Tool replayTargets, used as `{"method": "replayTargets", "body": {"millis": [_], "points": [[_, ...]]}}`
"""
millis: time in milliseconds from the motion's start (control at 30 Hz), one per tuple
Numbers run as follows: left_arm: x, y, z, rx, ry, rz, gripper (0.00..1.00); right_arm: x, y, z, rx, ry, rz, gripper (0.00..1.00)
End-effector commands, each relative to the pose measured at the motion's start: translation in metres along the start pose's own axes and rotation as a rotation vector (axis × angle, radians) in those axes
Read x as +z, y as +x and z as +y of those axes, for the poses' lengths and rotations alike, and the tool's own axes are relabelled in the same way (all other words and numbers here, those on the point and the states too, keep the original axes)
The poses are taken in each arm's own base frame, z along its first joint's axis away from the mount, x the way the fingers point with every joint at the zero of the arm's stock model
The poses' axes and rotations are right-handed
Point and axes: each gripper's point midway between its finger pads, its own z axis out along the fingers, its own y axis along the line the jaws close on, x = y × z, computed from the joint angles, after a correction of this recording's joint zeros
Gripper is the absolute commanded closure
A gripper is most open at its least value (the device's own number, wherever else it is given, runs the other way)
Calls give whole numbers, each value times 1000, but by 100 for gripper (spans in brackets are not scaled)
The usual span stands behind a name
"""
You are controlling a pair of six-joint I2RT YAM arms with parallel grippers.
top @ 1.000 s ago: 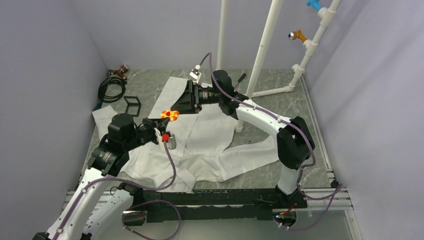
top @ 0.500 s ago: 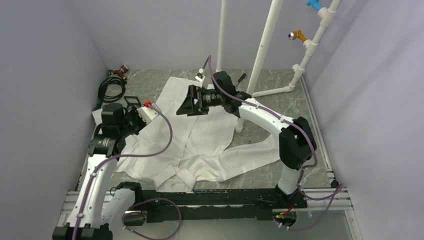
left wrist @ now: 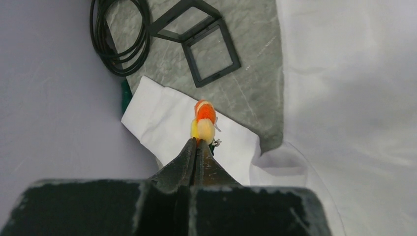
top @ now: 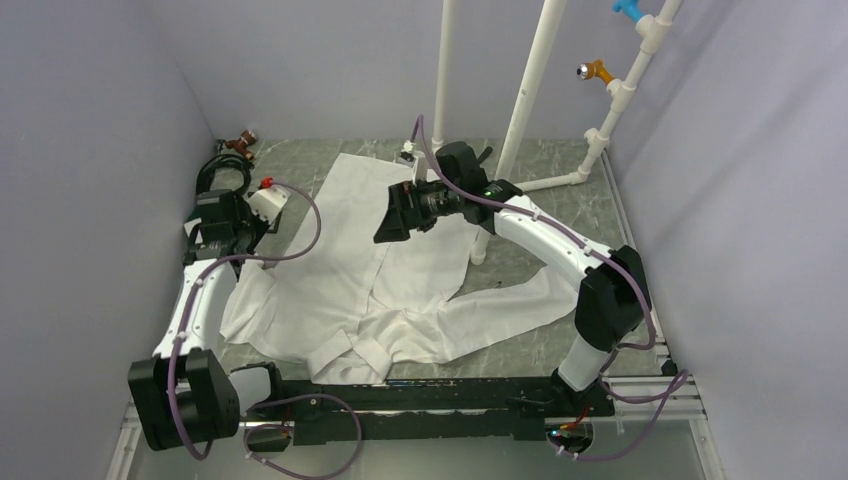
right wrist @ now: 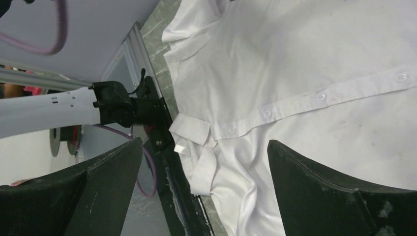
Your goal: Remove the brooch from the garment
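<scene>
The brooch [left wrist: 204, 123], an orange and yellow flower, sticks out past the tips of my left gripper [left wrist: 198, 142], whose jaws are shut on it. It hangs over a white sleeve end of the garment [left wrist: 162, 115] near the left wall. In the top view the left gripper [top: 218, 212] is at the table's far left and the brooch is hidden by it. The garment [top: 400, 290] lies spread and wrinkled across the table. My right gripper [top: 395, 215] hovers over the shirt's middle, open with nothing between its fingers [right wrist: 98, 187], and the button placket [right wrist: 319, 98] lies below.
A black cable coil [left wrist: 118, 39] and two black square frames [left wrist: 209, 49] lie just beyond the left gripper. The left wall [left wrist: 44, 108] is close beside it. A white pipe stand [top: 520, 100] rises behind the right arm. A small brown object [top: 240, 143] sits in the back left corner.
My left arm swung from the shirt's middle to the far left edge, carrying the brooch. My right gripper opened wide and drew slightly right.
</scene>
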Motion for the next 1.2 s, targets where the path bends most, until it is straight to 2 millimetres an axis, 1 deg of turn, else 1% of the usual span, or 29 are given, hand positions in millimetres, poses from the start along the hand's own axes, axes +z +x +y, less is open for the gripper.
{"method": "replayTargets", "body": {"millis": [0,133,167,233,333,500,633,767,900,1167], "points": [[21,-7,35,17,-151,-15,100,-24,-10,2,-111,33,-53,0],[47,2,47,26,-192,47,100,-30,-11,-5,-98,46,-62,0],[52,0,50,29,-195,48,100,-32,-11,-7,-95,50,-65,0],[65,1,47,41,-164,57,100,-35,-12,-10,-94,59,-74,0],[78,-1,46,48,-163,67,100,-39,-11,-13,-93,67,-83,0],[97,-5,46,85,-187,68,100,-45,-11,-9,-108,58,-97,0],[109,-5,42,114,-183,82,100,-47,-9,-7,-115,54,-94,0],[119,-6,47,111,-214,87,100,-48,-10,-5,-122,52,-96,0],[129,-9,46,132,-218,83,100,-47,-12,-4,-120,48,-94,0],[141,-8,39,156,-196,89,100,-43,-12,-6,-106,39,-82,0]]}}
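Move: My left hand, already holding the brooch, is headed for the open black case, about 13 cm ahead, roughly in line sideways (1 cm to the right) and some 15 cm below. The garment's sleeve end lies about 3 cm ahead and 6 cm to the left; the cable coil is some 22 cm ahead and 9 cm left, both about as far down. From my empty right hand the case is around 18 cm ahead, 30 cm left and 22 cm below. I carry the pinched brooch with my left hand forward about 11 cm while lowering it some 8 cm, off the sleeve and towards the open case, fingers staying shut as the wrist rolls its left side up a little over 10 degrees. My right hand, still wide open and empty over the garment, shifts about 4 cm to the right, then stays there. ##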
